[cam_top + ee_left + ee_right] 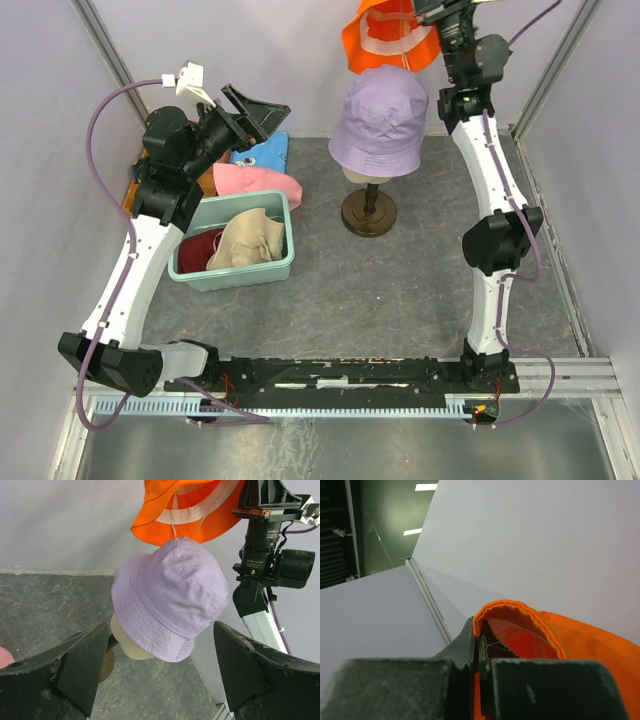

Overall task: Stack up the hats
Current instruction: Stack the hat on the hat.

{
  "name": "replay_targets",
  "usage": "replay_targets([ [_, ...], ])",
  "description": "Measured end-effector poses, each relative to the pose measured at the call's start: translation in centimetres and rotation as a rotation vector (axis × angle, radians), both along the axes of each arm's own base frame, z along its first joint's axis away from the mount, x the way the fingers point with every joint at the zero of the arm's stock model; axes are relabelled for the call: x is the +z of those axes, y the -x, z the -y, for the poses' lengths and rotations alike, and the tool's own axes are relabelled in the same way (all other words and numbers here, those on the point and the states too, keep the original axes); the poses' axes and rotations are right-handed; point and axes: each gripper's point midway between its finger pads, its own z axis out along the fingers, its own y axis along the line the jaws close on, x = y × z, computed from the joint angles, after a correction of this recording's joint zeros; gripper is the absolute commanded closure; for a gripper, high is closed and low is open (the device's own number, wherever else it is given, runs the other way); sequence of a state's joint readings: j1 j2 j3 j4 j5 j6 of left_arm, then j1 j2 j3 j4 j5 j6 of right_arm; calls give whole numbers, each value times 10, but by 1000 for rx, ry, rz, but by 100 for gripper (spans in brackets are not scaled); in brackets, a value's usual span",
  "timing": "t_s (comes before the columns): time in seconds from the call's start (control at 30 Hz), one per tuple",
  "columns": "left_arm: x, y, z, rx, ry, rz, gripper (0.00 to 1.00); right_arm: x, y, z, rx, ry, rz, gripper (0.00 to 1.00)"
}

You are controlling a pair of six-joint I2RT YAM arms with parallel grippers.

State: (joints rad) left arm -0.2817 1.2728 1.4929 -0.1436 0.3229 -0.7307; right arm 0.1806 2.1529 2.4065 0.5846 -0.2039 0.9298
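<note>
A lavender hat sits on the cream mannequin head, whose dark stand is at the back middle of the table. Above it hangs an orange hat, its brim pinched in my shut right gripper, high at the back right. My left gripper is raised at the back left, open and empty, facing the lavender hat. A pink hat lies behind a teal bin. Inside the bin are a cream-beige hat and a dark red hat.
A blue patterned cloth lies under the left gripper at the back left. Pale walls close in the table on three sides. The right arm stands along the right side.
</note>
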Motion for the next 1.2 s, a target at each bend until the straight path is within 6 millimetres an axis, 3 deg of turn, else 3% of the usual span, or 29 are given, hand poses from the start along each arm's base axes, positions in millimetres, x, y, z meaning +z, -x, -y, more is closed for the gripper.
replay_targets([
  [0.17, 0, 0, 0, 0, 0, 0, 9, -7, 9, -41, 73, 27, -19, 100],
  [0.27, 0, 0, 0, 1, -1, 0, 8, -20, 10, -55, 101, 48, -51, 100],
  [0.47, 0, 0, 0, 1, -2, 1, 8, -66, 5, -64, 123, 104, -185, 100],
  [0.57, -1, 0, 0, 1, -3, -1, 8, -77, 13, -63, 125, 131, -235, 100],
  [0.67, -3, -1, 0, 1, -4, -5, 8, -69, 34, -60, 131, 147, -236, 100],
  [0.9, -5, -1, 0, 1, -4, -7, 8, -16, 98, -46, 141, 152, -135, 100],
  [0.97, -5, -1, 0, 1, -4, -7, 8, -10, 112, -43, 145, 152, -123, 100],
  [1.07, -6, -1, 0, 1, -5, -8, 8, -18, 125, -40, 152, 160, -141, 100],
  [1.2, -10, 0, 0, 1, -8, -17, 8, -49, 125, -41, 159, 175, -213, 100],
])
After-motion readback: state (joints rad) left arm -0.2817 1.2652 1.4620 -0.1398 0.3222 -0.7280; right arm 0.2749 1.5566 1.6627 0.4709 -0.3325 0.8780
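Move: The right hand is high up with the orange hat's brim already pinched. The purple hat it is being taken to lies about 8 cm to its left, roughly level fore and aft and some 26 cm below. The stand foot is beneath the purple hat, about 60 cm down from the hand. The pink hat lies some 5 cm back, 39 cm left and 50 cm below. From the left hand, the purple hat is about 18 cm ahead, 24 cm right and 10 cm below. Keeping its shut grip on the orange hat's brim, the right hand swings the hat over the purple one: about 6 cm left, dipping nearly 8 cm, then some 12 cm back towards the robot while rising again. It ends sinking about 4 cm with the hat over the purple crown, fingers tipped down some 10 degrees from their upward slant. ##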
